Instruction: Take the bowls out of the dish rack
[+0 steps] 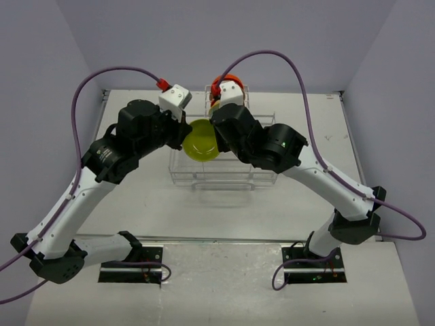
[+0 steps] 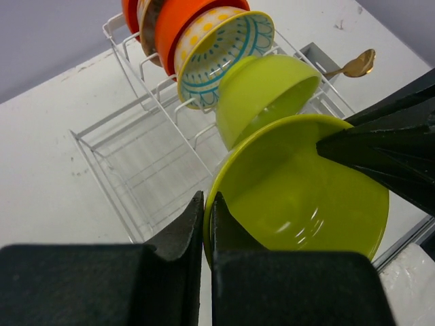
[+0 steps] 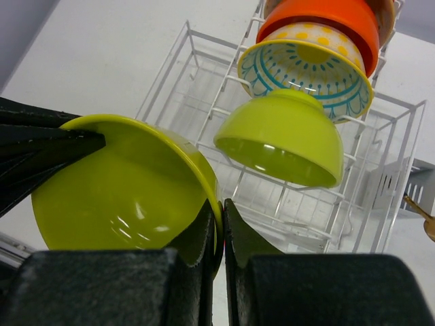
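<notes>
A lime-green bowl [image 1: 202,140] [image 2: 299,197] [image 3: 122,197] hangs over the white wire dish rack [image 1: 224,178], held by both arms. My left gripper [image 1: 185,136] [image 2: 206,200] is shut on its left rim. My right gripper [image 1: 217,139] [image 3: 221,207] is shut on the opposite rim. Behind it, in the rack's slotted section [image 2: 163,95] [image 3: 224,95], stand a second lime-green bowl [image 2: 262,88] [image 3: 285,136], a cream patterned bowl [image 2: 224,51] [image 3: 306,71] and orange-red bowls [image 2: 183,20] [image 3: 326,17].
A grey cutlery cup [image 2: 319,58] [image 3: 401,187] on the rack's side holds a gold spoon [image 2: 357,64]. The rack's low flat section [image 2: 136,156] lies beneath the held bowl. Purple cables arc above both arms.
</notes>
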Controlling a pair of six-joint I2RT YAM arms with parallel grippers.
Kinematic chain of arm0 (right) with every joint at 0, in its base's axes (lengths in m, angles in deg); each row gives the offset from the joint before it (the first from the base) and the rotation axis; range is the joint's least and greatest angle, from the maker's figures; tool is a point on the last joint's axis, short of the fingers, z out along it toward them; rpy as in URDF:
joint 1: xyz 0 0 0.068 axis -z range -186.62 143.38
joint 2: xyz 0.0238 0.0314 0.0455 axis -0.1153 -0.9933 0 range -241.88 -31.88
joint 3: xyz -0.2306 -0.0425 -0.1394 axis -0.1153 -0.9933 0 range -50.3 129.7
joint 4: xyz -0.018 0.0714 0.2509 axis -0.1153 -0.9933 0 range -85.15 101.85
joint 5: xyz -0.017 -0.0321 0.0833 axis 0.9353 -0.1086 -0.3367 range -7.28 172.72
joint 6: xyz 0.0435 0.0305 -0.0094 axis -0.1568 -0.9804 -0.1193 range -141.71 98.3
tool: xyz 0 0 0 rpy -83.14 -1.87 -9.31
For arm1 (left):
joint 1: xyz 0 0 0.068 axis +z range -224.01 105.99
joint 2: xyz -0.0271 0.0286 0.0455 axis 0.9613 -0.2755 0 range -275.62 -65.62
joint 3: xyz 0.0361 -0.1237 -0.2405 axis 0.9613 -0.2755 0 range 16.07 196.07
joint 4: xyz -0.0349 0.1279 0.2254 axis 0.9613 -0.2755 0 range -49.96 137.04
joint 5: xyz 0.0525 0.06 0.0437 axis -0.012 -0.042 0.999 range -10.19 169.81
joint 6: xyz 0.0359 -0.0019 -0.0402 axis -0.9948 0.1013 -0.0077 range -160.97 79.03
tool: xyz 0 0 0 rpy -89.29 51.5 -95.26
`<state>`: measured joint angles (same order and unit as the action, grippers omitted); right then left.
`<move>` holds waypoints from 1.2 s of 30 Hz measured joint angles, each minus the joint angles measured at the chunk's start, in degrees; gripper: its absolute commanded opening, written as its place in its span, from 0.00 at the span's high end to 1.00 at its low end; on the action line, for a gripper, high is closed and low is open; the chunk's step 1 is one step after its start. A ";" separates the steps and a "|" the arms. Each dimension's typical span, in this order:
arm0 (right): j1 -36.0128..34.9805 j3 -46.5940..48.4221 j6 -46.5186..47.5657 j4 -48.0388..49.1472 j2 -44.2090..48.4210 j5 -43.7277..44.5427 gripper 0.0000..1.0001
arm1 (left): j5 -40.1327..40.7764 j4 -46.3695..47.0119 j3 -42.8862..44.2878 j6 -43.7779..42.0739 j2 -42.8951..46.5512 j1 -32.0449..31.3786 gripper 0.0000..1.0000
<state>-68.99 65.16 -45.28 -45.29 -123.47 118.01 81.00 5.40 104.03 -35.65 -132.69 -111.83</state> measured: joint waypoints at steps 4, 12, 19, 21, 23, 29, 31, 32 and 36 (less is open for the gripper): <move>-0.09 -0.68 0.04 2.64 0.15 -0.50 0.94 | 4.37 0.00 0.00 1.36 0.68 -0.63 1.00; -0.98 -7.30 0.15 11.08 6.34 -3.58 0.09 | 18.29 0.39 -1.18 7.87 5.64 -0.07 1.00; -0.46 -13.62 1.09 14.32 15.67 -2.51 0.01 | 33.35 -1.14 -1.25 19.69 4.13 9.62 1.00; 0.09 -16.59 2.75 14.95 18.84 -2.29 0.01 | 29.73 1.01 -2.91 22.29 1.57 20.70 1.00; 0.52 -20.13 5.49 16.41 22.01 -2.32 0.01 | 26.58 3.98 -7.06 24.98 -1.75 29.81 1.00; 0.72 -31.69 14.88 19.47 29.94 -1.36 0.01 | 18.29 8.50 -19.89 32.00 -10.14 40.50 1.00; 0.74 -34.27 16.68 19.71 31.41 -1.25 0.01 | 16.13 10.58 -23.80 33.83 -10.88 42.25 1.00; 0.83 -35.56 17.35 20.00 32.09 -1.31 0.01 | 15.32 12.02 -25.49 34.67 -11.15 43.04 1.00; 0.83 -38.99 20.15 21.33 33.70 -2.10 0.01 | 11.82 17.99 -29.92 37.29 -13.99 44.96 1.00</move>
<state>-68.16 26.17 -25.13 -23.96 -89.77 115.91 92.83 23.38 74.11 1.64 -146.68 -66.87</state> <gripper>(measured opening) 0.987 0.022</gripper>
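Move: The held green bowl hangs between the hands, its middle about 5 cm to the left hand's right, 2 back and 3 down, and about 5 cm left, 2 back and 3 down from the right hand. The open table spot lies roughly 14 cm ahead of the left hand, 22 left and 30 below. The second green bowl is some 11 cm ahead of the right hand, 4 right and 10 below, with the patterned bowl about 8 cm beyond it. Rising slightly, then swinging left and a little forward before dropping steeply, the left hand keeps its pinch on the green bowl's rim and carries it about 27 cm left and 24 down towards the table beside the rack, turning some 75 degrees counter-clockwise and tipping downward. The right fingers open wide early and let go of the opposite rim; that hand lifts, backs off to the right about 10 cm, then sinks again, staying open. ##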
